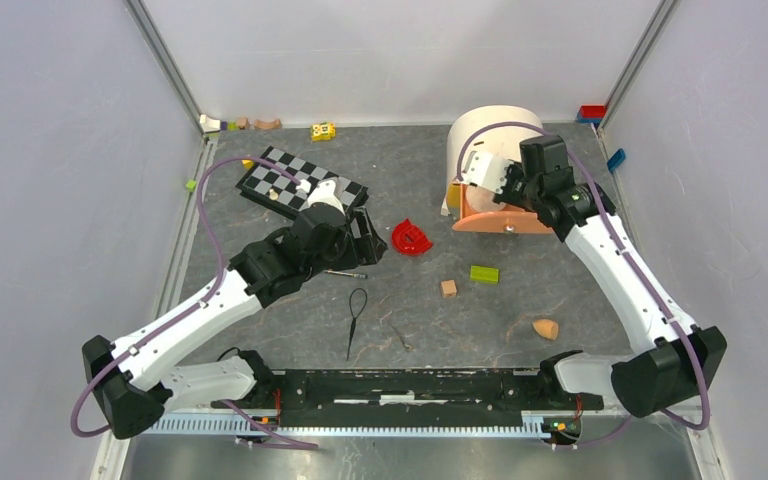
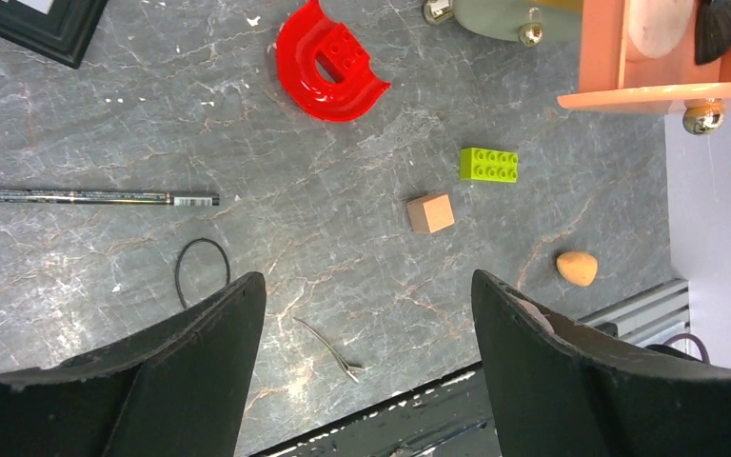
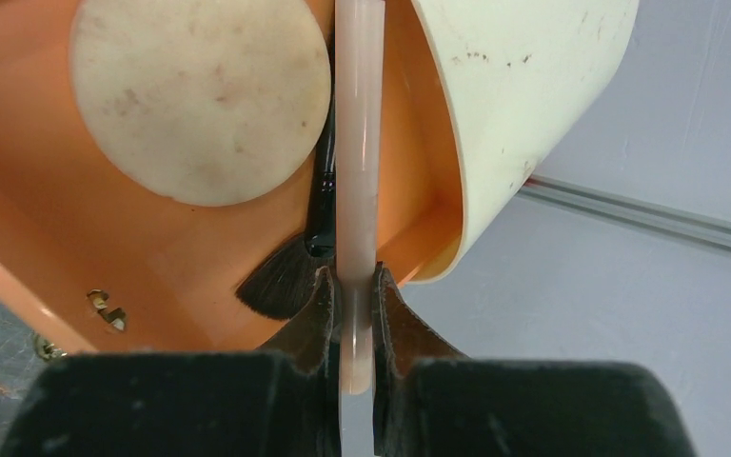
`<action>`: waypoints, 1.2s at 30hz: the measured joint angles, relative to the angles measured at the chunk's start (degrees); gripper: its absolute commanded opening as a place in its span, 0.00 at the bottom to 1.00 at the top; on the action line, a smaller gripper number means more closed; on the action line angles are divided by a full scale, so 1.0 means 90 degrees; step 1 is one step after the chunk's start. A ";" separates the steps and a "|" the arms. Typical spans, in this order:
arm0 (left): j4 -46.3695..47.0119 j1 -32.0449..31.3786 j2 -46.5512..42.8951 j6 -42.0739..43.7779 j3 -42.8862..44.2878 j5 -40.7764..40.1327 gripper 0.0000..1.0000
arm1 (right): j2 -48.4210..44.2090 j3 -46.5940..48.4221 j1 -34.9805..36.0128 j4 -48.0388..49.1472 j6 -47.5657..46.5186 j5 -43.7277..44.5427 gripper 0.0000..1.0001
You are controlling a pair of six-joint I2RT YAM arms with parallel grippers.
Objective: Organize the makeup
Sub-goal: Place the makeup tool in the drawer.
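Note:
My right gripper [image 3: 354, 281] is shut on a pale pink stick [image 3: 357, 143] held above the orange organiser [image 3: 200, 257]. In the organiser lie a round cream compact [image 3: 200, 95] and a black brush [image 3: 281, 281]. From above, the right gripper [image 1: 500, 180] is at the organiser [image 1: 500, 222]. My left gripper [image 2: 366, 333] hangs open above the table with nothing between its fingers [image 2: 238, 324]. On the table lie a thin black pencil [image 2: 95, 197], an orange teardrop sponge [image 2: 577, 268] and a small dry twig [image 2: 328, 349]. A chessboard lies behind the left gripper [image 1: 365, 240].
A red curved plastic piece [image 2: 328, 67], a green block [image 2: 488, 164] and a wooden block [image 2: 430, 212] lie mid-table. A black loop [image 2: 200, 271] lies near the pencil. A cream cylinder [image 1: 490, 130] stands behind the organiser. Small toys [image 1: 322, 130] line the back wall.

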 measured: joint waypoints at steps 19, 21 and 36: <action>0.0039 0.0002 0.0075 -0.0022 0.0000 0.0160 0.85 | 0.0622 -0.0068 -0.0129 0.0425 0.0284 0.0034 0.13; 0.0039 0.0005 0.0075 -0.0022 0.0000 0.0160 0.85 | 0.0661 -0.0068 -0.0138 0.0435 0.0318 0.0053 0.14; -0.0010 0.0005 0.0138 -0.0022 0.0000 0.0160 0.84 | 0.0658 -0.0068 -0.0160 0.0697 0.0622 0.0124 0.38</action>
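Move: The right hand holds the makeup tool above the open orange drawer; the free strip it goes to lies about 5 cm ahead, 3 cm left and 5 cm below that hand. The brush lies just this side of the strip, about 3 cm ahead, 4 cm left and 7 cm down; the round mirror is roughly 1 cm ahead, 6 cm left and 8 cm down. From the left hand, the strip is some 15 cm ahead, 26 cm right and 3 cm lower. The right hand, still pinching the makeup tool crosswise over the drawer, eases forward and down about 3 cm each way, past the brush handle towards the gap between it and the white shell, its wrist turning some 5 degrees clockwise. There the sinking stops and the fingers part to about a third open, letting go of the tool, while the hand creeps on forward slightly and lifts again by about half a centimetre. ##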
